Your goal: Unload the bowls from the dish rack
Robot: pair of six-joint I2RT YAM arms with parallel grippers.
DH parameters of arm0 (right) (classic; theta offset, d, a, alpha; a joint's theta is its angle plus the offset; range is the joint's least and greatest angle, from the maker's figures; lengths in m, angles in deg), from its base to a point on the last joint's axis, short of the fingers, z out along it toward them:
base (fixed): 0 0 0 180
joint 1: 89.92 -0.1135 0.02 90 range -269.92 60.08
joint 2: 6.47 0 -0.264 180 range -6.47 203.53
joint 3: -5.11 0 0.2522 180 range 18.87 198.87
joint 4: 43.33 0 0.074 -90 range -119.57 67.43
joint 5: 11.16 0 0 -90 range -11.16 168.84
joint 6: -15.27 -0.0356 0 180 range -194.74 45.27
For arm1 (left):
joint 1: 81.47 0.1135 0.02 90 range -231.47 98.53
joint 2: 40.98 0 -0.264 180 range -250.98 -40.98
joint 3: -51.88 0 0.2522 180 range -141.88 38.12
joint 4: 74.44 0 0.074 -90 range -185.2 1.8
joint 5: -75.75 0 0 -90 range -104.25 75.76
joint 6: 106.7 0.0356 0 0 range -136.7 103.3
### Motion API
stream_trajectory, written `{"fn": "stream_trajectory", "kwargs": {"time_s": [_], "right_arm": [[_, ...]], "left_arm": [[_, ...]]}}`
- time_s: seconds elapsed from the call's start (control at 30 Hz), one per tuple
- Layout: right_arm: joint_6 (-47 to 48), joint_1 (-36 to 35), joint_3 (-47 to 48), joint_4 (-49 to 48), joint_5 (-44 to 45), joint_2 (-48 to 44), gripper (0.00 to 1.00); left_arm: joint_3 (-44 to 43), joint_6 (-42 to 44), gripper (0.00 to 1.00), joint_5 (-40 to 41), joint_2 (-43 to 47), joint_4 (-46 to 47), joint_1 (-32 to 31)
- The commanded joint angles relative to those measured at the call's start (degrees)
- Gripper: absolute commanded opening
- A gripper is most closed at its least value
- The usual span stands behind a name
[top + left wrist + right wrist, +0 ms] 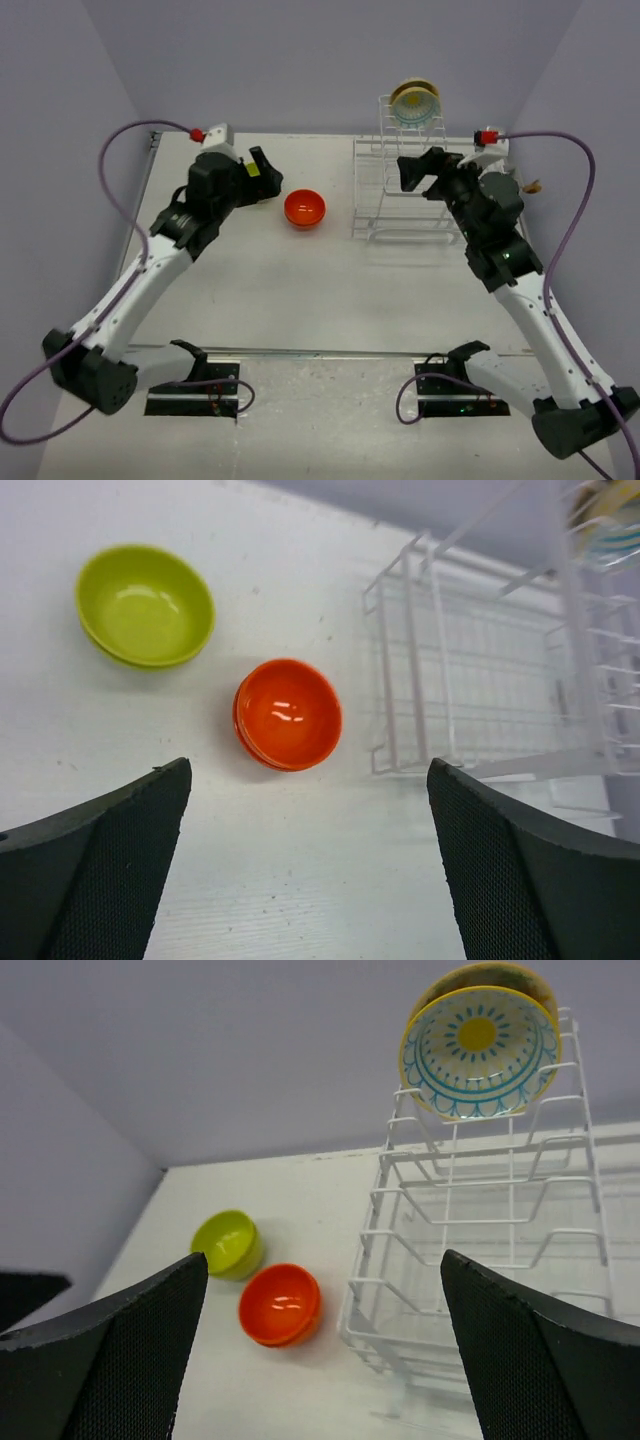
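The orange-red bowl [305, 208] sits upright on the table left of the white wire dish rack [400, 195]. The lime-green bowl [145, 605] sits on the table beyond it; in the top view my left arm hides it. A cream bowl with a blue and yellow pattern [480, 1052] stands on edge at the top of the rack's upright section, with a tan rim just behind it. My left gripper [265, 178] is open and empty, above the table near the orange bowl [288, 713]. My right gripper [418, 175] is open and empty over the rack [480, 1220].
The rack's low basket part [480, 680] shows nothing in it. Purple walls close the table at the back and both sides. Both arms' cables loop out to the sides.
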Motion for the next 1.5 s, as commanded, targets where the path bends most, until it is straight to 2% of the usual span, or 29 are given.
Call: {"fn": "stream_trajectory", "kwargs": {"time_s": [0.0, 0.03, 0.07, 0.17, 0.23, 0.3, 0.43, 0.57, 0.67, 0.9, 0.97, 1.1, 1.13, 1.27, 1.37, 1.47], "right_arm": [[-23.5, 5.9, 8.6, -1.7, -6.8, 6.5, 0.99], [-27.4, 6.9, 9.8, -1.3, -4.0, 10.7, 0.99], [-36.8, 8.5, 11.1, -0.5, -1.9, 12.9, 0.99], [-50.4, 11.6, 13.7, -4.3, -3.8, 20.1, 0.99], [-56.6, 11.9, 14.0, -10.1, -2.3, 23.0, 0.96], [-60.0, 12.3, 16.8, -10.7, 1.7, 27.6, 0.94], [-66.3, 13.3, 23.3, -10.2, 4.0, 36.0, 0.86], [-67.9, 13.5, 27.3, -11.6, 6.6, 42.3, 0.72], [-68.2, 13.6, 29.9, -12.6, 8.0, 45.2, 0.65], [-67.7, 13.8, 36.0, -10.0, 10.9, 50.4, 0.59], [-67.8, 14.1, 37.0, -9.6, 11.3, 51.2, 0.50], [-68.8, 14.1, 37.7, -9.9, 10.9, 53.0, 0.44], [-69.1, 14.1, 37.7, -10.2, 10.6, 53.5, 0.37], [-69.4, 14.1, 37.1, -11.2, 11.1, 54.0, 0.26], [-69.6, 14.1, 36.0, -12.3, 11.6, 53.7, 0.22], [-69.9, 14.1, 34.3, -13.2, 11.8, 52.4, 0.08]], "left_arm": [[2.5, 3.1, 1.00, 5.8, 15.2, -7.3, -0.7], [4.2, 3.8, 1.00, 7.8, 18.1, -8.8, -0.7], [4.9, 4.5, 1.00, 8.7, 20.5, -10.1, -0.7], [6.9, 7.4, 1.00, 11.0, 28.9, -16.2, -0.6], [9.1, 10.2, 1.00, 11.0, 33.8, -18.0, -0.6], [10.6, 12.3, 1.00, 11.7, 37.0, -18.5, -0.6], [18.6, 14.4, 1.00, 15.2, 41.5, -14.6, -0.7], [20.7, 14.0, 1.00, 14.5, 44.4, -13.3, -0.7], [21.6, 14.0, 1.00, 15.2, 46.3, -12.2, -0.7], [22.1, 14.0, 1.00, 12.5, 47.0, -12.0, -0.8], [22.2, 14.0, 1.00, 12.4, 47.1, -11.8, -0.8], [22.4, 14.0, 1.00, 12.4, 47.7, -11.7, -0.8], [22.5, 14.0, 1.00, 12.4, 47.6, -11.6, -0.8], [22.6, 14.0, 1.00, 12.0, 47.5, -11.5, -0.8], [22.7, 14.0, 1.00, 11.9, 47.6, -11.5, -0.8], [22.7, 14.0, 1.00, 11.9, 47.5, -11.5, -0.8]]}}
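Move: The right hand, open and empty, goes for the front patterned bowl standing on edge high in the dish rack, about 27 cm ahead, 5 cm to the right and 7 cm below; the rear patterned bowl is some 4 cm beyond it. The rack's middle lies about 17 cm ahead of the hand, 6 cm right and 25 cm below. From the left hand the front patterned bowl is roughly 22 cm ahead, 34 cm to the right and 5 cm higher. The right hand reaches forward about 27 cm over the rack to the front patterned bowl, drifting only slightly right and down, rolling some 65 degrees so its left side comes up and turning about 20 degrees clockwise, while the wide-open fingers draw nearly shut with one on each side of the bowl's upper rim to pinch it. Meanwhile the open left hand backs away from the bowls on the table, roughly 15 cm back and 12 cm left, lifting about 10 cm on the way and sinking again to its starting height, then waits there. ##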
